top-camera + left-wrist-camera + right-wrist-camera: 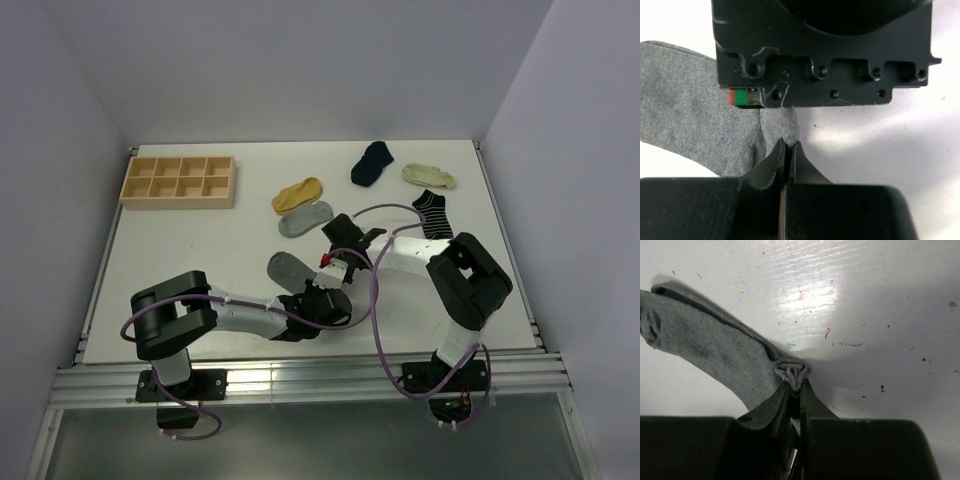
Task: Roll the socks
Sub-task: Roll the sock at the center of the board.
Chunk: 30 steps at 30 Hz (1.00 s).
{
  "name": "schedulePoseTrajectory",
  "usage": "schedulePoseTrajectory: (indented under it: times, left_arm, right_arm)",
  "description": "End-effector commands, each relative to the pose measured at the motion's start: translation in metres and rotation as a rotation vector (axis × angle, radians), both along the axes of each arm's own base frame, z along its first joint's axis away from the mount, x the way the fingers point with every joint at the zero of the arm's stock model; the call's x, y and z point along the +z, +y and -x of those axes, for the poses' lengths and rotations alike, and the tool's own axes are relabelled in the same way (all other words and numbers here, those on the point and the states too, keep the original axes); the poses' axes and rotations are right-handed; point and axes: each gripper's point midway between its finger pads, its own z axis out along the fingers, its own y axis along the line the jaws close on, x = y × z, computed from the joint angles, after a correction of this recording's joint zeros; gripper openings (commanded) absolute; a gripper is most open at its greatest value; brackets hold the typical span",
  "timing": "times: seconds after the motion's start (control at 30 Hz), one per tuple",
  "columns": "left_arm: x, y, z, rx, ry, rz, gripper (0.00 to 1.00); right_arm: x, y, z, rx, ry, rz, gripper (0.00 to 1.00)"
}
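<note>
A dark grey sock [287, 270] lies flat near the table's middle, and both grippers meet at its right end. In the right wrist view my right gripper [796, 386] is shut on the sock's [715, 347] bunched edge, which sticks out between the tips as a small fold. In the left wrist view my left gripper [788, 150] is shut right at the edge of the same sock [695, 115], pinching a thin bit of it. The right gripper's black body [825, 55] hangs just beyond it. From above, the left gripper [322, 287] sits just below the right gripper [334, 268].
A mustard-yellow sock [298, 192] and a light grey sock [305, 219] lie behind the grippers. A navy sock [372, 162], a cream sock [428, 176] and a striped sock [433, 213] lie at the back right. A wooden compartment tray [178, 181] stands at the back left.
</note>
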Motion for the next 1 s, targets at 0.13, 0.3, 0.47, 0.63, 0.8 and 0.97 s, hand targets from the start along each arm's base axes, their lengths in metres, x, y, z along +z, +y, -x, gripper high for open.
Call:
schedulePoseTrajectory:
  times: [0.13, 0.3, 0.47, 0.63, 0.8, 0.97]
  left_arm:
    - [0.016, -0.015, 0.022, -0.108, 0.157, 0.226, 0.01]
    - [0.018, -0.008, 0.024, -0.112, 0.283, 0.406, 0.01]
    - [0.016, 0.005, 0.014, -0.081, 0.388, 0.563, 0.01]
    - [0.018, 0.007, 0.011, -0.078, 0.502, 0.729, 0.01]
    - [0.021, 0.008, 0.006, -0.057, 0.571, 0.839, 0.01]
    - [0.025, 0.016, 0.002, -0.043, 0.605, 0.941, 0.01]
  right_arm:
    - [0.02, 0.007, -0.001, -0.021, -0.102, -0.094, 0.29]
    - [0.035, 0.003, -0.006, -0.079, -0.174, -0.142, 0.41]
    - [0.041, 0.0, -0.006, -0.116, -0.219, -0.195, 0.47]
    - [0.041, 0.0, -0.003, -0.116, -0.229, -0.226, 0.51]
    - [0.03, 0.004, 0.001, -0.116, -0.203, -0.248, 0.51]
    - [0.026, 0.008, 0.002, -0.108, -0.202, -0.276, 0.51]
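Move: At the near end of the grey sock's rolled part, the left fingers pinch it, the roll's middle about 2 cm ahead; the right fingers pinch its far end, the middle some 2 cm back. The sock's flat part lies about 8 cm left and 1 cm ahead of the right hand, a couple of centimetres lower. From that hand the other grey sock is roughly 13 cm ahead and 5 cm left, the yellow sock about 19 cm ahead and 7 cm left. Keeping its pinch on the roll, the left hand draws back slightly, then comes forward again and about 2 cm left toward the flat part, rising slightly and rolling leftward some 50 degrees so its fingers swing from forward to pointing right and down. The right fingers open halfway, let go, and lift nearly 3 cm, easing a little lower while they straddle the roll's far end. ##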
